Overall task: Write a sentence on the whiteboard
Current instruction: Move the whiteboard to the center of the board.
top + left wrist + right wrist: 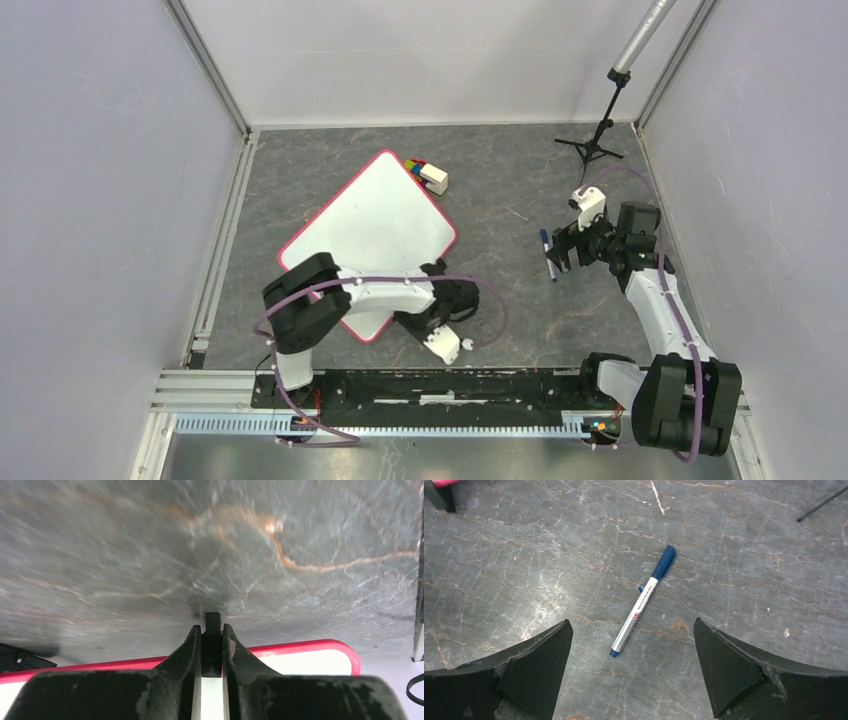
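Note:
The whiteboard lies turned like a diamond on the grey table, white with a pink-red rim. Its visible face is plain white, and no sentence is written on it yet. My left gripper reaches across the board's lower right edge and is shut on a small black clip at the rim. A blue-capped marker lies flat on the table to the right of the board. My right gripper hovers over it with jaws wide open, one finger on either side, not touching it.
A small white block with coloured pieces sits by the board's far corner. A black tripod stand is at the back right. The metal rail with the arm bases runs along the near edge, and walls enclose three sides.

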`<action>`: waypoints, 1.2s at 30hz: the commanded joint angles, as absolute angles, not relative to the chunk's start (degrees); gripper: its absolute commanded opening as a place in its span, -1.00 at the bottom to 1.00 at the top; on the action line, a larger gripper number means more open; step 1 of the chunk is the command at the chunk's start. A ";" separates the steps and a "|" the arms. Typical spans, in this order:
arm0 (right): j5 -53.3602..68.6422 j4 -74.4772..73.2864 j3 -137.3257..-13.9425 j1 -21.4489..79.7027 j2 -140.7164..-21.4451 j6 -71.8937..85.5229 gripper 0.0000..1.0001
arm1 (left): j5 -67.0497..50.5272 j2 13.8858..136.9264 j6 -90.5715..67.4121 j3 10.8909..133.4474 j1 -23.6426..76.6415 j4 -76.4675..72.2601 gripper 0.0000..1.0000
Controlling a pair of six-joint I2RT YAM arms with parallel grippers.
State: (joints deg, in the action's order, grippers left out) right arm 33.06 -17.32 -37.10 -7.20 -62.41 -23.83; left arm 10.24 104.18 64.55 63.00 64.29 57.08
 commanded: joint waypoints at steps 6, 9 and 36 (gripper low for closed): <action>36.76 -20.64 -41.42 -12.16 -60.87 -25.41 0.95 | 13.38 113.16 59.06 77.20 73.77 59.23 -0.95; 37.64 -22.20 -42.31 -13.96 -61.17 -26.24 0.95 | 12.82 115.68 58.88 81.92 75.82 60.45 -0.95; 35.35 -26.51 -41.24 -19.70 -64.09 -30.51 0.95 | 4.27 113.12 51.77 94.48 82.70 68.39 0.49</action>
State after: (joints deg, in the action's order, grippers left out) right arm 37.41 -27.97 -42.15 -19.62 -63.37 -30.96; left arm 8.19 119.52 56.21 92.09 82.37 66.30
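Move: The left hand has its fingers shut on a black clip on the whiteboard's near-right edge, at board level; the board's middle lies about 15 cm ahead of this hand and 6 cm to its left. The table's centre is some 15 cm ahead and 9 cm to the right, the coloured blocks roughly 33 cm ahead and 6 cm right, the marker 12 cm ahead and 35 cm right. From the right hand, the whiteboard's middle is about 42 cm left, 6 cm ahead and 10 cm below. Rightward and somewhat back, the left hand drags the whiteboard by its clip for about 13 cm, staying at one height and turning some 13 degrees clockwise as it slows. There the fingers open wide around the clip and the hand starts to lift clear, drifting a little farther right. The open, empty right hand draws about 5 cm right, away from the marker. ##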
